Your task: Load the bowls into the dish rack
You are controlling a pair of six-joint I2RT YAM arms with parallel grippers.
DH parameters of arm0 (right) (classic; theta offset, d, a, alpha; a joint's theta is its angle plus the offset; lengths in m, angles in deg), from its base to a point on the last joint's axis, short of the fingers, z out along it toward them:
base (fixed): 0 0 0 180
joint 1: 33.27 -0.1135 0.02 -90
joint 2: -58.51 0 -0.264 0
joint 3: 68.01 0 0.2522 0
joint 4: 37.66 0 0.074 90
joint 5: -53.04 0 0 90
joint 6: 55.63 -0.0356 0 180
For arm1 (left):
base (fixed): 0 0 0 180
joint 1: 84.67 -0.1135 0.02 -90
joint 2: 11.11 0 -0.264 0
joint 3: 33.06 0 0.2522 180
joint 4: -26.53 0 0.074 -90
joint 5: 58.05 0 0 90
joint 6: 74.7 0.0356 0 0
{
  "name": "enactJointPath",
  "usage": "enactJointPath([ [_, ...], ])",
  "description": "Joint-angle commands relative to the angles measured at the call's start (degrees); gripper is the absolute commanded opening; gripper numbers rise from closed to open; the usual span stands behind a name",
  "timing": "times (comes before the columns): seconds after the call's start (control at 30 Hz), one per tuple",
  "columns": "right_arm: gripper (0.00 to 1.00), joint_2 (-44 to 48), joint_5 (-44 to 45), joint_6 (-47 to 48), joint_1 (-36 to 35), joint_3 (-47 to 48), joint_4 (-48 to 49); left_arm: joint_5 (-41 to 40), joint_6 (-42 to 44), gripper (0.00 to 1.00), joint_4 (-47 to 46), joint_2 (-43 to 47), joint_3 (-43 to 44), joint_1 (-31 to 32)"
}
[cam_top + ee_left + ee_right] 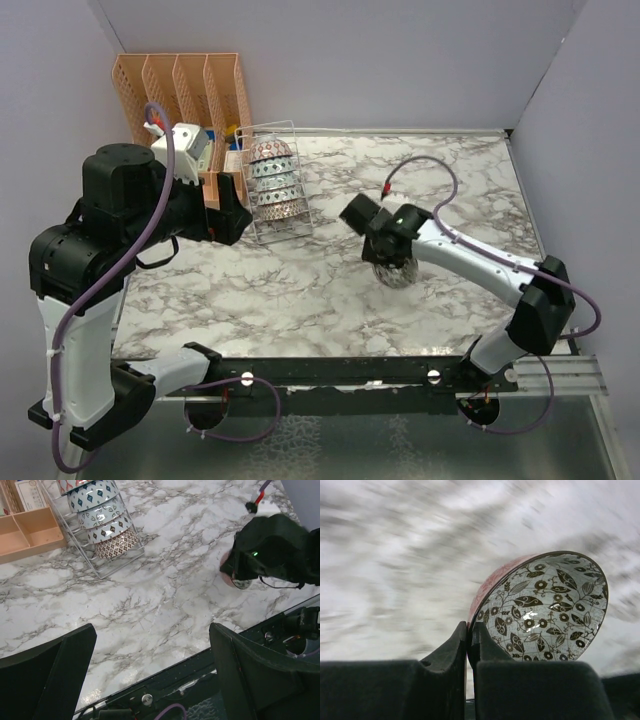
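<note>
A reddish-pink bowl (545,605) with a white inside patterned in dark leaves and flowers is tilted on edge. My right gripper (470,630) is shut on its rim, one finger inside and one outside. From above, that bowl (396,274) hangs under the right gripper (385,255) over the middle of the table. The wire dish rack (262,232) stands at the back left with several bowls (272,170) on edge in its slots, also seen in the left wrist view as a row of bowls (107,527). My left gripper (152,635) is open and empty, just left of the rack.
A peach slotted organiser (180,85) stands against the back wall, left of the rack. A peach tray (30,535) lies beside the rack. A black rail (330,375) runs along the table's near edge. Walls close in on both sides.
</note>
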State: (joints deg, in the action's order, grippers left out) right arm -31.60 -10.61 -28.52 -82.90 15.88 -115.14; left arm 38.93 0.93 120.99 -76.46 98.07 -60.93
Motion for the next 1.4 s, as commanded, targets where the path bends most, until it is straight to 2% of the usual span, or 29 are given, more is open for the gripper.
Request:
enactJointPath([
  [0.0, 0.01, 5.43, -0.64, 7.77, 0.23, 15.38, 18.45, 0.33, 0.66, 0.99, -0.6, 0.25, 2.69, 0.16],
  [0.07, 0.01, 6.37, -1.64, 7.93, 0.26, 16.11, 29.91, -0.62, 0.5, 0.99, -1.07, 0.34, 3.79, 0.17],
  [0.17, 0.01, 7.39, -3.44, 8.39, 0.29, 11.86, 54.89, -3.02, 0.64, 0.99, -1.6, 0.12, 7.16, 0.21],
  [0.27, 0.01, 4.25, -4.1, 7.13, 0.31, 9.58, 77.04, -4.47, 0.86, 0.99, -1.73, -0.4, 9.6, 0.23],
  [0.4, 0.01, -6.39, -4.56, 2.55, 0.77, 14.03, 94.55, -4.55, 0.89, 0.99, -2.13, -0.25, 9.75, 0.25],
  [0.5, 0.01, -15.01, -5.23, -0.64, 1.51, 19.57, 104.25, -5.2, 0.88, 0.99, -2.09, 0.1, 9.77, 0.25],
  [0.77, 0.01, -34.06, -5.13, -6.45, 3.57, 36.89, 115.56, -6.98, 1.44, 0.99, -1.56, 0.87, 9.69, 0.25],
  [1.27, 0.01, -51.96, -6.29, -25.63, 4.45, 51.5, 114.99, -9.38, 3.03, 0.99, -1.43, 0.91, 8.51, 0.64],
  [1.37, 0.01, -52.92, -6.23, -27.93, 4.43, 51.89, 114.17, -9.71, 3.21, 0.99, -1.43, 0.78, 8.25, 0.89],
])
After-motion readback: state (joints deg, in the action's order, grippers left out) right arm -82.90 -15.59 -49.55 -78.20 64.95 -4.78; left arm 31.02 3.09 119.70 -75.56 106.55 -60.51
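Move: The right gripper already holds the black-flower bowl just off the table. The free far end of the dish rack lies about 30 cm ahead and 28 cm to its left, near its own height; the red-patterned bowl stands some 4 cm nearer, the lattice bowl about 17 cm nearer and 4 cm to the right of that end. The peach organizer is roughly 15 cm left of it. From the left gripper the rack's far end is some 33 cm ahead and 35 cm below. Keep the right fingers shut on the bowl's rim and sweep it up, forward and left, about 30 cm each way, to above the rack's far end, easing down a few centimetres last. On the way turn the wrist some 120 degrees, so that fingers pointing down end pointing forward and slightly up. Raise the empty, open left gripper about 5 cm, drawing it slightly left. ##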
